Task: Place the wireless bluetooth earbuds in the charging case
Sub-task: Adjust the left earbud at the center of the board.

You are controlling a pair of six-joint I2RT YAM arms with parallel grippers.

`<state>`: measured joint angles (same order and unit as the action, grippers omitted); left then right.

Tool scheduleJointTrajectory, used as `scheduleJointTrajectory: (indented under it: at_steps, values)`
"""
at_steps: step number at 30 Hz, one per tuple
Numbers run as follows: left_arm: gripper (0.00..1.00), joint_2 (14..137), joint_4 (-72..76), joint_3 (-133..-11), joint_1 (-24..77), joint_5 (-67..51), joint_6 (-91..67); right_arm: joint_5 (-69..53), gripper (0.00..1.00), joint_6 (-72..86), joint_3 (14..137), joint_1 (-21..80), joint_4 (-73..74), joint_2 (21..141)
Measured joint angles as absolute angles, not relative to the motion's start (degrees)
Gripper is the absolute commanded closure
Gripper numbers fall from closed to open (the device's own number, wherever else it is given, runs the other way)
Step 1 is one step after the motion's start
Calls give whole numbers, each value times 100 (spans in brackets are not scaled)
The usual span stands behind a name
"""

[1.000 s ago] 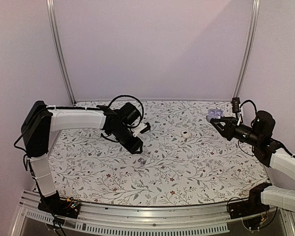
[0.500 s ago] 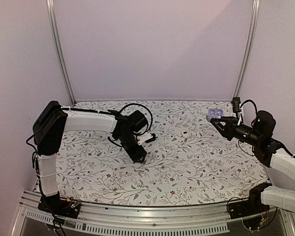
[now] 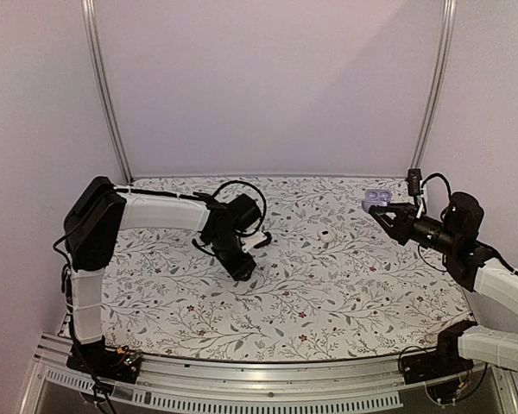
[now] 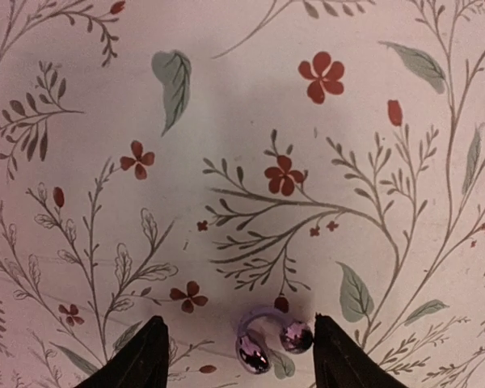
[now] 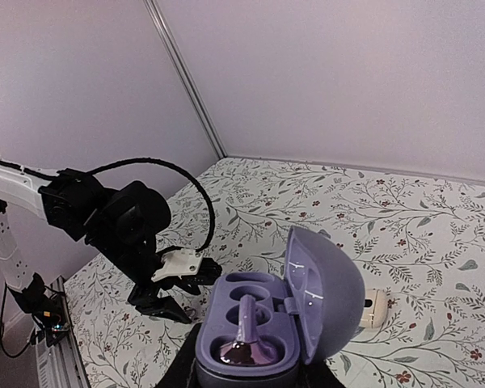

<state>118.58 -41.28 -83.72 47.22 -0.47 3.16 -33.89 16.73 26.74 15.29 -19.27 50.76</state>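
A purple earbud point(image 4: 271, 339) with two shiny ends lies on the flowered table, between the two black fingertips point(image 4: 149, 356) of my left gripper point(image 4: 238, 352). That gripper is open and down at the table point(image 3: 246, 274); the earbud sits nearer its right finger, and no squeeze shows. My right gripper point(image 5: 250, 378) is shut on the purple charging case point(image 5: 255, 331), held in the air at the far right point(image 3: 377, 200). The case lid stands open, and one purple earbud point(image 5: 246, 343) lies in a well inside.
A small white rounded object point(image 3: 325, 235) rests on the table between the two arms, also seen behind the case point(image 5: 374, 307). Metal frame posts point(image 3: 104, 95) stand at the back corners. The left arm's cable point(image 3: 237, 185) loops above its wrist.
My left arm has moved down, so its gripper now straddles the earbud on the table. Its jaws opened wider on the way. The right arm and case have not moved.
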Motion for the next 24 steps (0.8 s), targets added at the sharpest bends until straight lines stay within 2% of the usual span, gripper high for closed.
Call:
scheduleJointTrajectory:
  at_steps: [13, 24]
  values:
    - [53, 11852, -3977, -8414, 4018, -220, -180, -3411, 100, 1671, 2679, 1529, -1927, 5111]
    - [64, 11332, -3562, -8143, 3330, -1249, -21, -3424, 100, 1671, 2679, 1529, -1927, 5107]
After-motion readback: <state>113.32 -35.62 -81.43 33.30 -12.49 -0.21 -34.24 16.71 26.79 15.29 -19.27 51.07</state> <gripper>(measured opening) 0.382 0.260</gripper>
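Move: The earbud lies on the table between the left hand's open, downward-pointing fingers, about 1 cm below the hand point and roughly 1 cm back and 1 cm to its right, close against the finger on that side. The white box stands some 17 cm ahead and 20 cm to the right of the left hand, at about its height. From the right hand, which holds the open case up, the earbud is about 28 cm to the left, level with it fore and aft, and 25 cm below. Forward and to the left, low over the table, the left hand sweeps about 5 cm, pushing the earbud along with its back-right finger while turning some 10 degrees counter-clockwise. It then rises off the earbud by nearly 4 cm, still drifting forward-left, the fingertips tipping to the right and the fingers drawing partly together on nothing. ##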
